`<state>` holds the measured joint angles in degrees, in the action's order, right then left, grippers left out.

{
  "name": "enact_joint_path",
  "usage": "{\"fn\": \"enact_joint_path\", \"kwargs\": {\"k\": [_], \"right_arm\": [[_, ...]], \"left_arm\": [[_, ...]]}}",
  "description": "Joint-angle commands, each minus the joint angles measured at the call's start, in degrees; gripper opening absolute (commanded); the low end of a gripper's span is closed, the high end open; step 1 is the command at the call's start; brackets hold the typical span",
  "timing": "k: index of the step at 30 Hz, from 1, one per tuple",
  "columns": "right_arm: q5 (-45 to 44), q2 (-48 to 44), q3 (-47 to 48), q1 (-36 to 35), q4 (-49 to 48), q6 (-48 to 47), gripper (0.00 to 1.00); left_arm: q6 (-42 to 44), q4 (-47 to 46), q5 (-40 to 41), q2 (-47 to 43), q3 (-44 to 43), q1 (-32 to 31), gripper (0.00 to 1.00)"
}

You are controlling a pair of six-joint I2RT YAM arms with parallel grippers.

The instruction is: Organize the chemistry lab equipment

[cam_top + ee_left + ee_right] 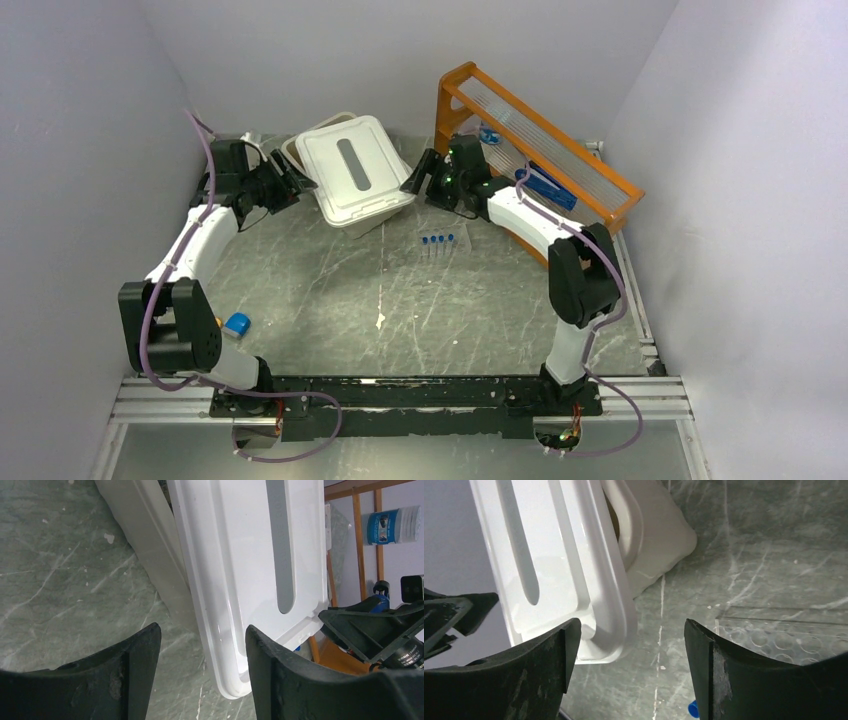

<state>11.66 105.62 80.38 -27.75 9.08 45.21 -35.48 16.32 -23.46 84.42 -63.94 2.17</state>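
Observation:
A clear tube rack [437, 243] holding several blue-capped test tubes stands on the table in front of the white bin. In the right wrist view its clear holed plate [784, 635] lies right of my fingers, with one blue cap [693, 709] at the bottom edge. My left gripper [290, 180] [202, 627] is open at the left corner of the white lid [240, 545], and that corner sits between its fingers, close to the right one. My right gripper [415, 175] [631, 621] is open at the lid's right corner [554, 555], holding nothing.
The white lid [352, 170] lies skewed on the white bin [659, 540]. An orange wooden shelf rack [540, 150] stands at the back right behind the right arm. A small orange and blue block [237, 324] lies near the left arm's base.

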Motion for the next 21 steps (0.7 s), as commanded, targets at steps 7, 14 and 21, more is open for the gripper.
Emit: {"fn": "enact_joint_path", "kwargs": {"k": [7,14,21], "right_arm": [[-15.98,-10.62,-2.06,-5.24,0.02,-10.27,0.81],[-22.77,-13.87,-5.12,-12.82,3.26,-10.17,0.67],[-24.14,-12.69,-6.72,-15.90,4.79,-9.84,0.42]], "left_arm": [[3.37,2.66,3.24,-1.34,-3.26,0.20,0.68],[4.10,2.26,1.61,-1.24,-2.86,0.20,0.63],[3.93,0.78,-1.67,0.66,-2.79,-0.04,0.63]]}}
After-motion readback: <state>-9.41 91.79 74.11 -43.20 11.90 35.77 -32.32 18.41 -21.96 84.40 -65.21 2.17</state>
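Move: The white lid lies across the grey bin with its middle about 11 cm to the right hand's left, 1 cm farther out and 3 cm lower. The bin's middle is some 12 cm left, 2 cm ahead and 9 cm down, and the clear tube rack sits on the table about 9 cm back, 7 cm right and 14 cm below. From the left hand the lid's middle is roughly 9 cm right, 3 cm ahead and 5 cm lower. Coming free of the lid's right-hand corner with its fingers wide open, the right hand draws back towards the robot by about 7.5 cm in an arc, climbing roughly as much and then sinking a few centimetres, with a small drift left near the end. On the way its fingertips tilt up some 15 degrees while the hand's left side rolls down a little, and the fingers, after opening a touch more, close to about half open with nothing between them. ##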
